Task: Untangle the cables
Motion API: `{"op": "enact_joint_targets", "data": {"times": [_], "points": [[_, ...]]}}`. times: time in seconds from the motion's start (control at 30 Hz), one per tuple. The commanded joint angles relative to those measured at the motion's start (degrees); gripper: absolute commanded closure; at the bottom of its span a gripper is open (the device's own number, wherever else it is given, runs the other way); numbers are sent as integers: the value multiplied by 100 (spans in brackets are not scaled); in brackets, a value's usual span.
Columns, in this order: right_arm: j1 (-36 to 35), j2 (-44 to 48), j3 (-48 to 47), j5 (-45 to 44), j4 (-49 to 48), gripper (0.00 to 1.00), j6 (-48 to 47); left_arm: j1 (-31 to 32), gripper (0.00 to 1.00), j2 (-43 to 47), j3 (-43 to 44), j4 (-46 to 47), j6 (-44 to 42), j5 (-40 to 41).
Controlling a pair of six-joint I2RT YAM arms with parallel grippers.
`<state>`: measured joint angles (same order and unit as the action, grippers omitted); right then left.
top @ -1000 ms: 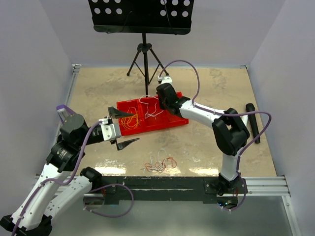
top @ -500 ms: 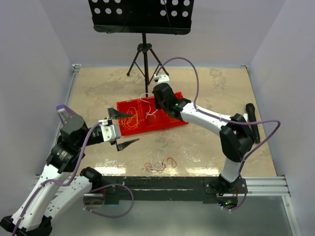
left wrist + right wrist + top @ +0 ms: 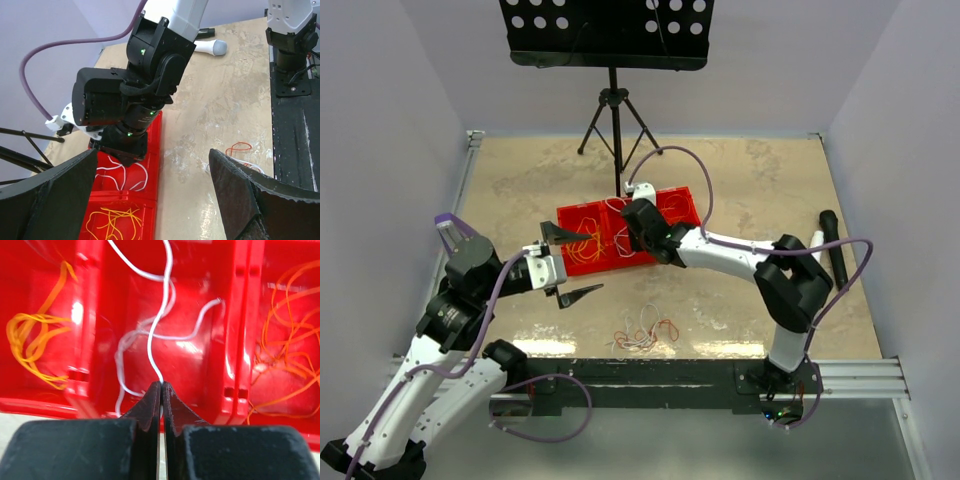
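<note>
The red tray (image 3: 675,205) holds sorted cables: white ones (image 3: 125,172) in its middle compartment, yellow ones (image 3: 110,220) and orange ones (image 3: 287,335) in the compartments on either side. My right gripper (image 3: 161,386) hangs over the middle compartment, shut on the end of a white cable (image 3: 159,330) that rises from its tips. A small tangle of red, white and orange cables (image 3: 645,332) lies on the table near the front edge. My left gripper (image 3: 570,264) hovers wide open left of the tray, holding nothing.
A black music stand (image 3: 608,35) on a tripod (image 3: 612,115) stands at the back. A black stick-shaped object (image 3: 834,252) lies at the right by the wall. The black mounting rail (image 3: 670,376) runs along the near edge. Purple hoses loop over both arms.
My right gripper has shut on the white cable and moved left and nearer over the tray. The tray has not moved. The left arm has barely moved.
</note>
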<state>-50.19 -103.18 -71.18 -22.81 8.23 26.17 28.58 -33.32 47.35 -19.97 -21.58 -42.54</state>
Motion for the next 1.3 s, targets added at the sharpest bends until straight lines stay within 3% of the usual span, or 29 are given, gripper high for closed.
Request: {"op": "enact_joint_targets", "data": {"times": [0.0,0.3,0.5,0.57,0.87,1.03,1.27], "points": [[19,-176,26,-57,-173,100,178,-19,3,36,-51,265,128,1],[89,-1213,-1064,-84,-58,100,11,-19,3,19,72,116,58,53],[98,-1539,-1083,-84,-93,100,72,-19,2,36,37,72,-4,71],[89,-1460,-1013,-118,-93,90,98,-19,2,36,2,63,-30,53],[98,50,-1056,101,117,61,81,-19,0,-113,-226,-314,-618,-140],[98,779,-820,206,320,60,160,-19,0,-253,-560,-455,-1013,-604],[97,2511,1068,760,55,62,396,279,0,-1070,-860,-798,-1884,-1186]]}}
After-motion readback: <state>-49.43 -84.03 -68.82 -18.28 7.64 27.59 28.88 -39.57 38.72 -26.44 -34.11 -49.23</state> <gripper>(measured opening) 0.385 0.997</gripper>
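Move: Just ahead of the right hand, which already pinches a white cable, the red box's middle compartment lies about 5 cm farther out, 2 cm left and 9 cm down. From that hand the yellow cable sits about 12 cm left and 4 cm ahead, the orange cable about 10 cm right and 7 cm ahead. From the open left hand, the loose cable tangle is about 9 cm right, 6 cm back and 31 cm below. Lowering the white cable some 7 cm into the middle compartment, easing slightly forward and left, the right hand parts its fingers partway and lets go. It then climbs about 20 cm clear, drawing back and right near the end as the fingers tilt up. Late on, the wide-open left hand sinks about 10 cm towards the loose tangle, its fingertips tipping down. ##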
